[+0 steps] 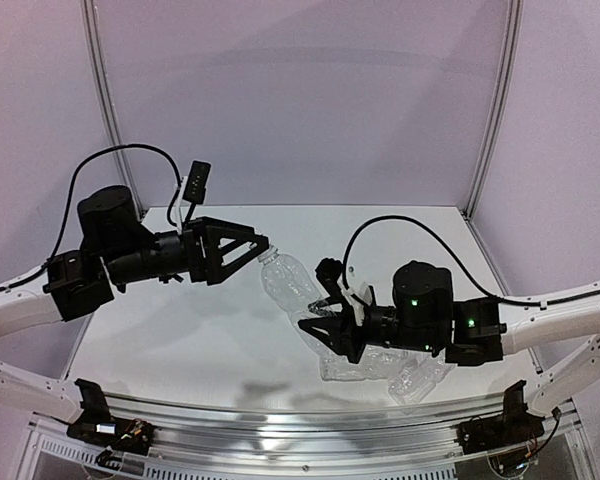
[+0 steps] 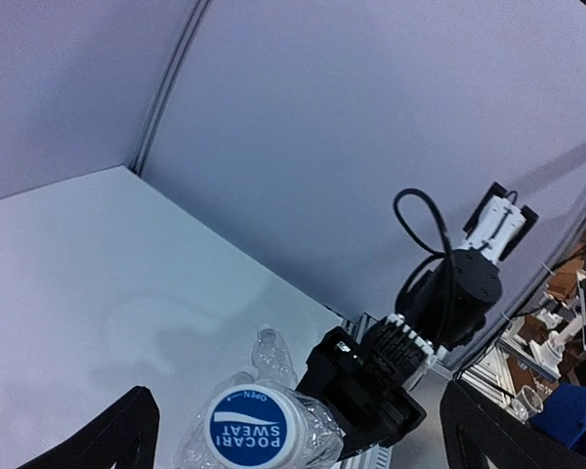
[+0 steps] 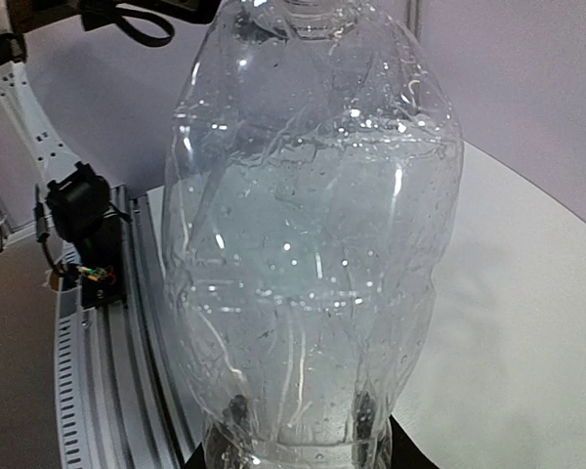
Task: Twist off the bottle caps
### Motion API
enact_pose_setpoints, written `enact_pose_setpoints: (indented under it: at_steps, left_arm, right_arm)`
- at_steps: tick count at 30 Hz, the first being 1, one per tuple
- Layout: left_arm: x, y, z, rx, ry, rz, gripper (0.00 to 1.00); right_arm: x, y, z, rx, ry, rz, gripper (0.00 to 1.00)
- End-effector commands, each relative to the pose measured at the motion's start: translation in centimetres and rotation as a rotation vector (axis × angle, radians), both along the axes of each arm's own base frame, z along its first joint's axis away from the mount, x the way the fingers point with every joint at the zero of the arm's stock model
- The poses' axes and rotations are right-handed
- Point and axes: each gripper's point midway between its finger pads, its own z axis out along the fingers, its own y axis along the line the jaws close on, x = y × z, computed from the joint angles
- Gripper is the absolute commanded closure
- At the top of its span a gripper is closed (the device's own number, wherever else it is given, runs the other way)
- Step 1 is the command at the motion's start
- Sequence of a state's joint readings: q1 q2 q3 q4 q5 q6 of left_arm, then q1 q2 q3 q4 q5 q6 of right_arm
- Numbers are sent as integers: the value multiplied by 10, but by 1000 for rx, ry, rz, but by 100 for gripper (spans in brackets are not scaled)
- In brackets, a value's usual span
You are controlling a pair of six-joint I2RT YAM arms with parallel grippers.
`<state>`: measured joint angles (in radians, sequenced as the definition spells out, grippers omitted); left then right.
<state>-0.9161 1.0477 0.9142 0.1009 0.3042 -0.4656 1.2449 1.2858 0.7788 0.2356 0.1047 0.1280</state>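
Observation:
A clear crinkled bottle (image 1: 286, 282) hangs tilted over the table, its neck pointing up-left. My right gripper (image 1: 323, 322) is shut on its lower end; in the right wrist view the bottle (image 3: 313, 225) fills the frame, with the dark fingers (image 3: 236, 410) showing through its base. The bottle cap (image 2: 247, 428), white-rimmed with a blue printed top, sits on the neck. My left gripper (image 1: 261, 252) stands open around it, its fingers (image 2: 127, 430) wide apart on either side and clear of the cap.
Two more clear bottles (image 1: 352, 365) (image 1: 421, 378) lie on the table near the front right, under the right arm. One open bottle neck (image 2: 271, 350) shows behind the cap. The metal rail (image 1: 300, 425) runs along the near edge.

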Motion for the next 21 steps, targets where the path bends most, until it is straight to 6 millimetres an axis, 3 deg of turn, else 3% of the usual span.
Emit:
enact_pose_setpoints:
  at_steps: [1, 10, 16, 21]
  left_arm:
    - [-27, 12, 15, -15, -144, -110, 1]
    - [-63, 16, 27, -41, -259, -247, 7]
    - [-70, 9, 24, -21, -283, -283, 15]
    - [-69, 6, 23, -10, -289, -284, 30]
  right_arm:
    - [-30, 2, 22, 102, 4, 173, 100]
    - [-62, 4, 32, 156, 19, 350, 100]
    - [-67, 5, 32, 159, 26, 383, 100]
    - [-68, 6, 32, 156, 30, 391, 100]
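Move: The bottle cap sits right at the wide-open left fingers: about 2 cm to the right of that hand's point, 1 cm forward and 1 cm below. From the right hand, still gripping this bottle's lower body, the cap lies some 10 cm left, 4 cm forward and 12 cm higher. Below on the table, the nearer lying bottle is about 10 cm right of the right hand, 5 cm forward and 20 cm down; the farther lying bottle is 24 cm right, 2 cm forward. Back and slightly up, by about 7 cm, both hands travel together: the right keeps its grip on the bottle and swings some 20 degrees counter-clockwise, while the left stays around the cap, turning about 15 degrees clockwise and tipping its attitude back for a fresh hold. The left's initial rise partly reverses as its fingers start closing about the cap, remaining well apart. ##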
